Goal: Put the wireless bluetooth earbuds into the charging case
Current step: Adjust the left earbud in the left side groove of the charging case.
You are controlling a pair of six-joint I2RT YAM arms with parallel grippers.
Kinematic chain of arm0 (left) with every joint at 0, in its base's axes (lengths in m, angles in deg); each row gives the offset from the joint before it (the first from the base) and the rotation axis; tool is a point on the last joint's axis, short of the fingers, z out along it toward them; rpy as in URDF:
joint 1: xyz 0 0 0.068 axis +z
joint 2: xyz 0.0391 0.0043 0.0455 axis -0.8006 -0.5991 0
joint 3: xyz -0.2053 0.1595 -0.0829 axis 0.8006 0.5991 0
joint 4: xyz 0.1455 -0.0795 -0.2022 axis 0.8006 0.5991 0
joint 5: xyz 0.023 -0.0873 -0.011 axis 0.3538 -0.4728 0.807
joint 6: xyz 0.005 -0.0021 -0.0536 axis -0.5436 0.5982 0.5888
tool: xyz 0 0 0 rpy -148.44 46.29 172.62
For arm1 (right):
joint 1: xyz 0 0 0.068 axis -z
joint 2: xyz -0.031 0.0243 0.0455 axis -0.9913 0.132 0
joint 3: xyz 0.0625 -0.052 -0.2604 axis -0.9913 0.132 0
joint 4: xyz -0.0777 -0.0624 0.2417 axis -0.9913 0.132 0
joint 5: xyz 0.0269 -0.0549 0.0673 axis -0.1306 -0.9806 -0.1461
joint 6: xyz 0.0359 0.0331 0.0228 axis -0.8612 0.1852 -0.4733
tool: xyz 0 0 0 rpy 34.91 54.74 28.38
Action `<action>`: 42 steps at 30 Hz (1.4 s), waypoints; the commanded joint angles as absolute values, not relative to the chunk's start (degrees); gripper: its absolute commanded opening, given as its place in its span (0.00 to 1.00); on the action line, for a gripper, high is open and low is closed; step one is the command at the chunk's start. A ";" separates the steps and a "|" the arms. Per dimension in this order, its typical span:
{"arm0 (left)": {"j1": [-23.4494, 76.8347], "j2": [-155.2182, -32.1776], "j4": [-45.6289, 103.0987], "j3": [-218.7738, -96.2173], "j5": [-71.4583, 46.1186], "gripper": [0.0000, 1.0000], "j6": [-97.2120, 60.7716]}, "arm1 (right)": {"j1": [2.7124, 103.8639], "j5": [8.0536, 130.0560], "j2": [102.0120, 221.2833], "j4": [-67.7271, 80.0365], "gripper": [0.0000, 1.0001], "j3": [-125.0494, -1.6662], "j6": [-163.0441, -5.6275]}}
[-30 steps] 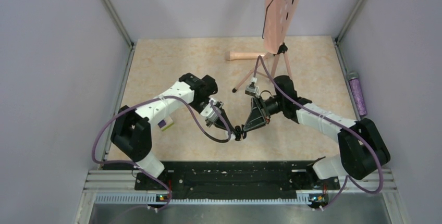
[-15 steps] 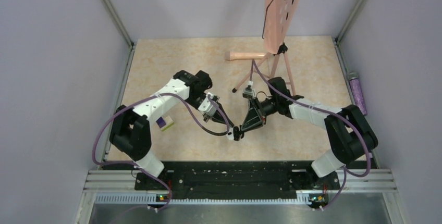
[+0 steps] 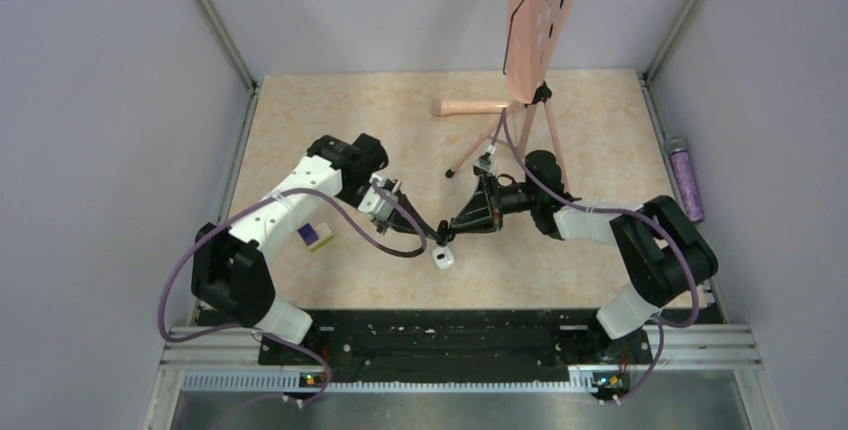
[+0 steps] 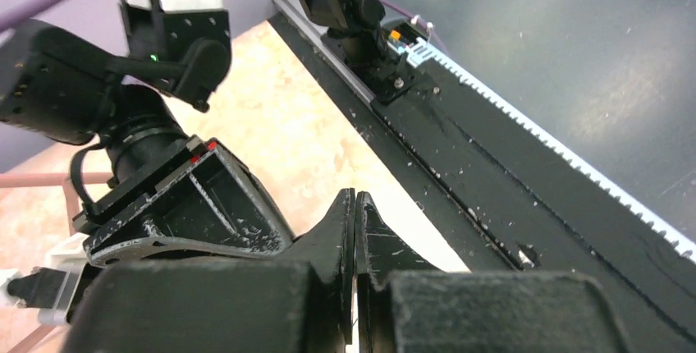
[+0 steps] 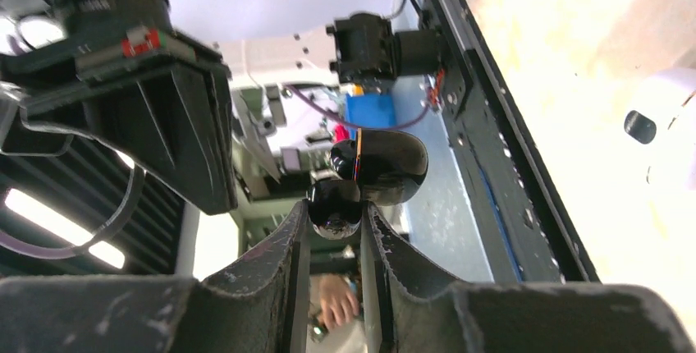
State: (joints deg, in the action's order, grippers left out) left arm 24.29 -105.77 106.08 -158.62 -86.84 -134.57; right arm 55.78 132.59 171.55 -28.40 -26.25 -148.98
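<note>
A glossy black earbud [image 5: 379,166] is pinched by its stem between my right gripper's [image 5: 335,215] fingertips, so the gripper is shut on it. In the top view that gripper [image 3: 453,234] hangs just above the small white charging case [image 3: 443,258], which lies on the table. The right wrist view shows the case [image 5: 669,103] at the right edge with a dark round spot on it; I cannot tell what the spot is. My left gripper [image 4: 355,199] is shut with nothing between its fingers. Its tip [image 3: 430,237] almost meets the right gripper's tip.
A purple-and-yellow block [image 3: 318,237] lies beside the left arm. At the back stand a pink perforated board on a tripod [image 3: 533,20] and a pink cylinder [image 3: 468,107]. A purple bottle [image 3: 686,178] lies against the right wall. The black rail [image 3: 440,335] runs along the near edge.
Both arms have shifted left and slightly back. The gripper tips have moved off the spot they covered, and the white case now shows on the table below them.
</note>
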 commanded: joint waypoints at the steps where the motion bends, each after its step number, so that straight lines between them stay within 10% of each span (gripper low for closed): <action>1: 27.40 -104.55 121.33 -156.88 -99.27 0.00 -147.97 | 56.48 125.91 171.95 -50.65 0.00 -23.23 -165.36; 42: 31.31 -107.31 121.63 -197.47 -100.59 0.09 -86.32 | 56.36 103.33 151.60 -21.07 0.00 -17.33 -144.28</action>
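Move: The black charging case, in the right fingers, lies about 3 cm ahead of the left fingertips, 1 cm right and some 6 cm below. From the right hand point it sits roughly 2 cm left and 1 cm ahead, at the same height. The white case on the table is about 4 cm ahead of the right hand point, 1 cm left and 15 cm below. Shut left hand rises some 15 cm from the charging case while the right, holding it, eases forward, turning clockwise. ##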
